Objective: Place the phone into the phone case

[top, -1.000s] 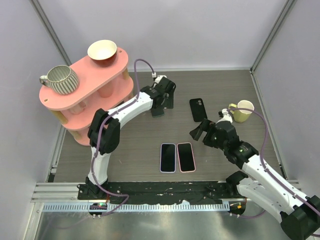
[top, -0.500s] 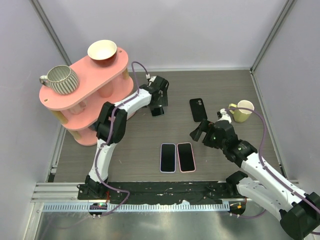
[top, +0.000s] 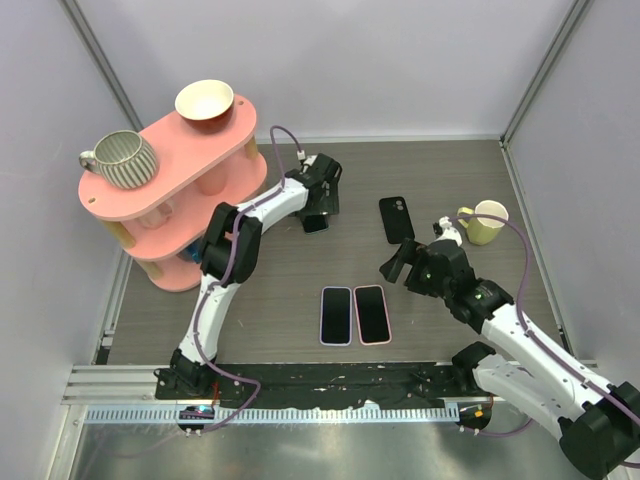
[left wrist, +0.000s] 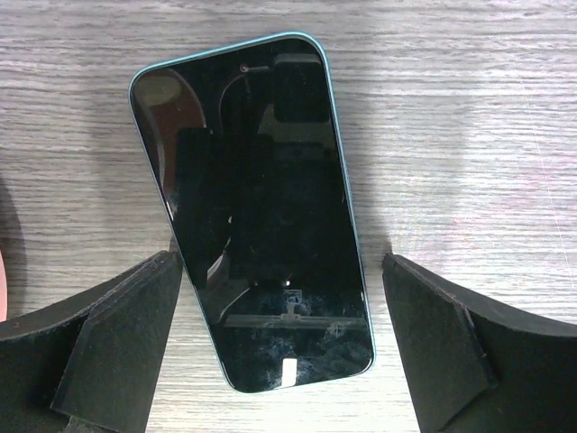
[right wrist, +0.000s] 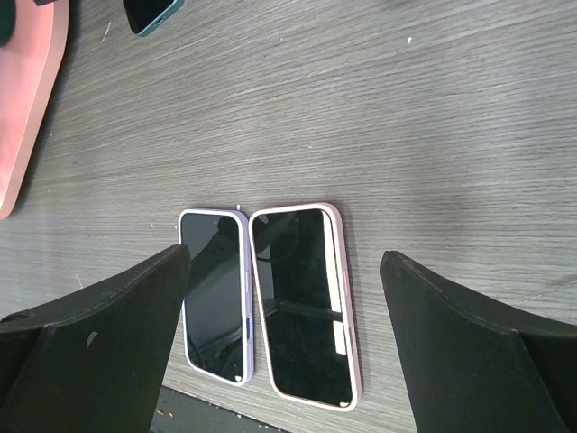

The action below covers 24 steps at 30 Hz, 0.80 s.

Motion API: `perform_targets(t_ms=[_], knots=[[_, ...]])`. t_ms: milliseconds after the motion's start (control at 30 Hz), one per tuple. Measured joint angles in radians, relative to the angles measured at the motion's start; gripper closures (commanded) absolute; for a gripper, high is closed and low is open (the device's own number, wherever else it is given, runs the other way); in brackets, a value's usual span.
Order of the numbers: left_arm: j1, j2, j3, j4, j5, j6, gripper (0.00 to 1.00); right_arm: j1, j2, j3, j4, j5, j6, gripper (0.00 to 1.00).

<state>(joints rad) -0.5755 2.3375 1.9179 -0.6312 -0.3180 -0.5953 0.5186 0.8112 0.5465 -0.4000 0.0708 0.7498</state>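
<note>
A bare phone with a teal edge [left wrist: 252, 207] lies screen up on the wooden table, and also shows in the top view [top: 315, 223]. My left gripper [left wrist: 284, 347] is open just above it, with its fingers [left wrist: 117, 347] on either side of the phone's near end and not touching it. A black phone case [top: 396, 218] lies flat to the right, near the yellow mug. My right gripper [right wrist: 284, 334] is open and empty, hovering above the two cased phones; in the top view it [top: 400, 265] sits just below the black case.
A lilac-cased phone [right wrist: 216, 293] and a pink-cased phone [right wrist: 305, 302] lie side by side near the front. A yellow mug [top: 485, 222] stands at the right. A pink three-tier shelf [top: 165, 190] with a striped mug [top: 122, 160] and a bowl [top: 204, 100] stands at the left.
The left arm's gripper has come down to just above the teal phone. The right arm has barely moved.
</note>
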Motion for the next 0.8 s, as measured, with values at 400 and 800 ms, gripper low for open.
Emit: perform_targets(t_ms=[400, 800], knots=[[0.006, -0.083, -0.154, 0.121, 0.045, 0.010, 0.38, 0.000, -0.018, 0.016, -0.014, 0.011, 0.005, 0.07], [0.006, -0.273, -0.445, 0.247, 0.225, 0.034, 0.56, 0.000, 0.044, 0.018, 0.075, 0.044, 0.101, 0.07]])
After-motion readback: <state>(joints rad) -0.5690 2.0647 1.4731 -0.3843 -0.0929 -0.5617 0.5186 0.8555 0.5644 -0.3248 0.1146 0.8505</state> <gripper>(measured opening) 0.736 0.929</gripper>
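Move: The blue-edged phone lies flat right between the left hand's open fingers, its middle about 2 cm ahead, 1 cm left and 1 below. The black case lies some 21 cm right and 1 cm back of that hand; the purple-cased phone is about 25 cm back and 5 right, the pink-cased one 25 back and 13 right. From the right hand, the blue-edged phone is roughly 25 cm ahead, 19 left and 10 below. Backwards, after a short stay over the phone: the left fingers close and pinch its long edges a little nearer than its middle, then the hand draws it about 6 cm back towards the base, staying low and picking up speed, while rolling left side down some 10 degrees and turning slightly clockwise. The right hand eases about 2 cm forward and 1 cm up, fingers open. ##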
